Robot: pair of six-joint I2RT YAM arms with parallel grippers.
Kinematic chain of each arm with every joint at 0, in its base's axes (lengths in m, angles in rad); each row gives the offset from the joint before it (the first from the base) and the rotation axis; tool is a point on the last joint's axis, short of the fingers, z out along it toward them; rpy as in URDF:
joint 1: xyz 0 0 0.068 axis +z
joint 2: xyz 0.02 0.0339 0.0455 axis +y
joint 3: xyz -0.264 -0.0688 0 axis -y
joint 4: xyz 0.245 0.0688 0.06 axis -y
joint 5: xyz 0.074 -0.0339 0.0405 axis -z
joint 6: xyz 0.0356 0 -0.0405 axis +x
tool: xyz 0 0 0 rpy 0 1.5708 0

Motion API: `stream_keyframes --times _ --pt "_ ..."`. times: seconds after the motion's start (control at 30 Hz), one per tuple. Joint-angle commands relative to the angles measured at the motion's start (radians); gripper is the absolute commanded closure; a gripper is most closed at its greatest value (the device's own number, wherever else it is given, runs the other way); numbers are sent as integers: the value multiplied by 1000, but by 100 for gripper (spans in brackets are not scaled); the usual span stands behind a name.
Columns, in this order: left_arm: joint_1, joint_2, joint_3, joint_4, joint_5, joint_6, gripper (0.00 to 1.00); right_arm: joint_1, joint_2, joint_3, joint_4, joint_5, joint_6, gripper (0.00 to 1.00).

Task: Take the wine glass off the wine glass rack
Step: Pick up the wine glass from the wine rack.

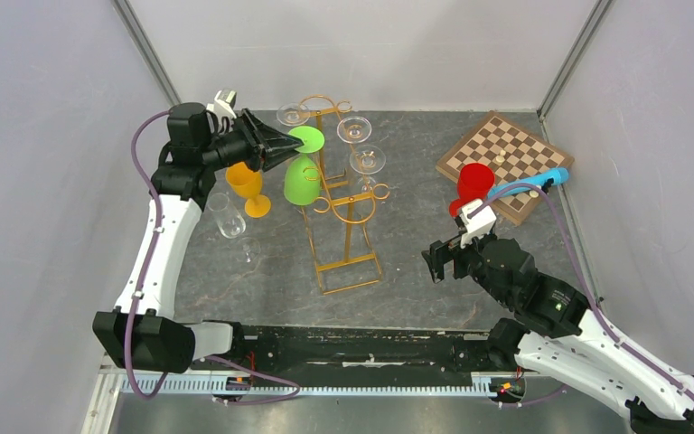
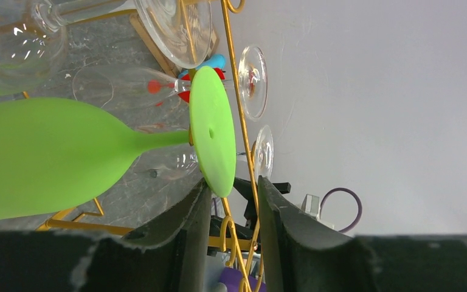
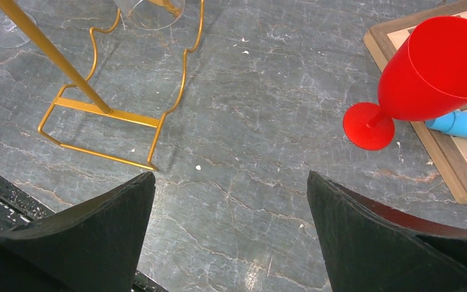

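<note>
The gold wine glass rack stands mid-table; its rail and base also show in the wrist views. A green wine glass hangs upside down from the rack's left rail, foot up. My left gripper is at that foot. In the left wrist view the green wine glass has the edge of its foot and the gold rail between my left gripper's jaws. One finger touches the foot and a gap shows at the other. My right gripper hangs open over bare table, right of the rack.
Clear glasses hang on the rack's other hooks. An orange goblet and a clear glass sit left of the rack, under my left arm. A red goblet, a chessboard and a blue object are at the right.
</note>
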Motion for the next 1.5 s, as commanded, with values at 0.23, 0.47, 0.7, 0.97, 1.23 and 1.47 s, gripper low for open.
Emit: stream_keyframes --times 0.23,0.47,0.7,0.97,1.23,1.47 --pt "-3 15 55 -35 -17 69 81 0 2 -19 45 0 0 2" --pt "-4 13 57 -43 -16 83 97 0 1 -24 47 -1 6 2" --pt "-3 0 79 -50 -12 82 98 0 -2 -27 49 -7 11 2" --pt "-4 -28 120 -77 -6 82 98 0 -1 -31 52 -11 19 2" --pt "-1 -39 162 -150 -32 134 98 0 -2 -28 52 -20 26 2" --pt "2 -35 193 -219 -70 196 98 0 1 -19 44 -27 32 2"
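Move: The green wine glass hangs foot-up just off the left fingertips: its middle is about 2 cm ahead, 3 cm right and 8 cm below, the foot about level. The yellow goblet stands about 10 cm left and 2 cm ahead; the rack's middle is some 8 cm right and 2 cm back; a clear hanging glass is about 8 cm ahead and 1 cm left. From the right hand, the green glass lies about 14 cm ahead, 31 cm left. The left fingers shut on the green glass's foot rim, then lift it about 3 cm, easing slightly back. ##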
